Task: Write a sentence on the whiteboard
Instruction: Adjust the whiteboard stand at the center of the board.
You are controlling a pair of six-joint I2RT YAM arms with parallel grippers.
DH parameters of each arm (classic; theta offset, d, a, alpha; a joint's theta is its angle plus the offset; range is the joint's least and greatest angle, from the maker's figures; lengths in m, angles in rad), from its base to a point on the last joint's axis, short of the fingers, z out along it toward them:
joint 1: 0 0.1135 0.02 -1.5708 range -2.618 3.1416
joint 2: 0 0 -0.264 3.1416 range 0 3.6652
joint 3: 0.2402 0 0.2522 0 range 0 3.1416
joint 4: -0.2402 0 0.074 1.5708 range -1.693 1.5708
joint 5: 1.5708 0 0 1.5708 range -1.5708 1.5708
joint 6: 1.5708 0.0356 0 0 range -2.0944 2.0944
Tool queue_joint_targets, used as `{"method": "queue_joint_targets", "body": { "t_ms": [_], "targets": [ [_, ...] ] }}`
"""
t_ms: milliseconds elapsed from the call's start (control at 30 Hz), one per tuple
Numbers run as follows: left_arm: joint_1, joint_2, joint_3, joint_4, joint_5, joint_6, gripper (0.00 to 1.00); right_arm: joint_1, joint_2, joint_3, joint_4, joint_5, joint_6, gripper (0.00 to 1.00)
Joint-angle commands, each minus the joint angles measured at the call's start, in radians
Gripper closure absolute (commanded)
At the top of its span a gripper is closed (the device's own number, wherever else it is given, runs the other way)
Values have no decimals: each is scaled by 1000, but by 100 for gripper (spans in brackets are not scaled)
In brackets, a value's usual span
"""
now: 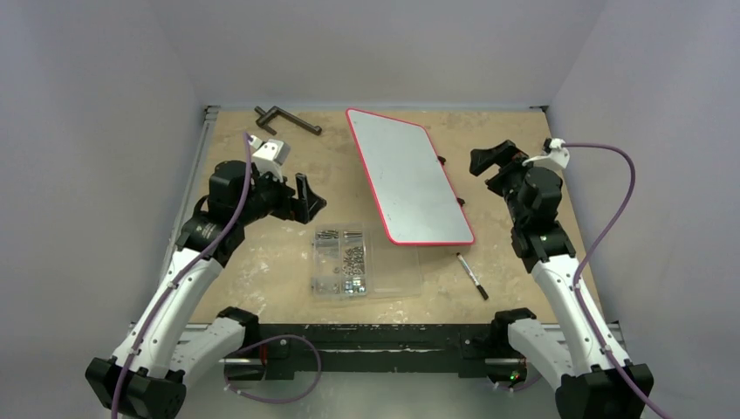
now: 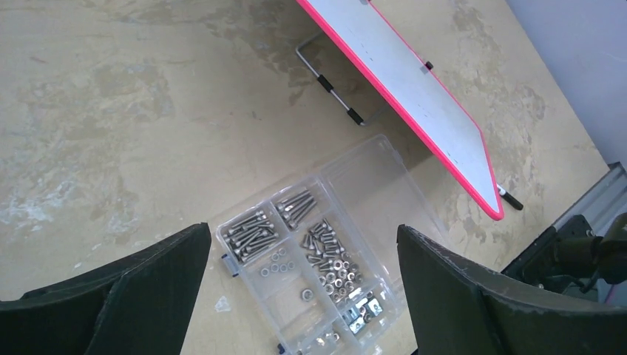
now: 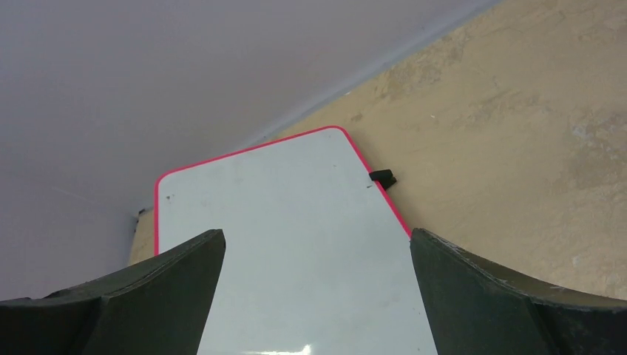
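Observation:
The whiteboard (image 1: 408, 179) lies at the middle of the table, a white face with a red rim, propped a little off the surface on a wire stand (image 2: 336, 92). Its face is blank; the sentence is not in view. A black marker (image 1: 472, 276) lies on the table just in front of the board's near right corner. My left gripper (image 1: 307, 199) hovers left of the board, open and empty, looking down on a box of screws (image 2: 310, 259). My right gripper (image 1: 489, 159) hangs at the board's right edge, open and empty, with the whiteboard (image 3: 288, 222) between its fingers in its wrist view.
A clear plastic box of screws (image 1: 342, 260) sits in front of the board's near left corner. A dark metal tool (image 1: 286, 119) lies at the back left. Grey walls close the table on three sides.

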Motion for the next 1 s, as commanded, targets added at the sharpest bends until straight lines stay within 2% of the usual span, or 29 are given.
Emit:
{"method": "queue_joint_targets", "body": {
  "t_ms": [0, 233, 467, 667, 833, 967],
  "targets": [
    [-18, 22, 38, 38, 75, 13, 4, 2, -27, 1, -50, 16, -46, 1],
    [-43, 75, 57, 53, 103, -30, 10, 2, 63, 62, -239, -63, -49, 1],
    [-66, 149, 108, 18, 73, -56, 15, 2, 187, 107, -355, -5, -47, 4],
    [-72, 190, 147, 24, 48, -104, 20, 1, 279, 74, -356, 20, -28, 17],
    [-78, 256, 193, 61, 49, -150, 24, 1, 359, 57, -348, 75, 10, 24],
    [-88, 344, 243, 86, 52, -177, 29, 2, 444, 88, -311, 93, 15, 43]
  ]
}}
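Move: The right hand hangs high over the whiteboard's low right edge: the board's middle is some 12 cm to its left, 5 cm ahead and about 20 cm below. The black near clip on that edge is almost straight beneath the hand, about 25 cm down, and the marker lies roughly 20 cm back and 2 cm right. From the left hand the whiteboard's middle is about 22 cm right, 13 cm ahead and 17 cm below; the parts box is some 9 cm right and 7 cm back. The right hand sinks almost straight down by about 18 cm towards the whiteboard's low right edge beside the near clip, the wrist tipping the fingers down by nearly 40 degrees while they close from wide open to about two thirds, and it ends still just above the edge. Meanwhile the left hand swings about 5 cm to the right and then also 3 cm forward towards the board's raised left edge, dipping slightly and coming back up, with its fingers tipping down some 10 degrees and narrowing to about three quarters open. ##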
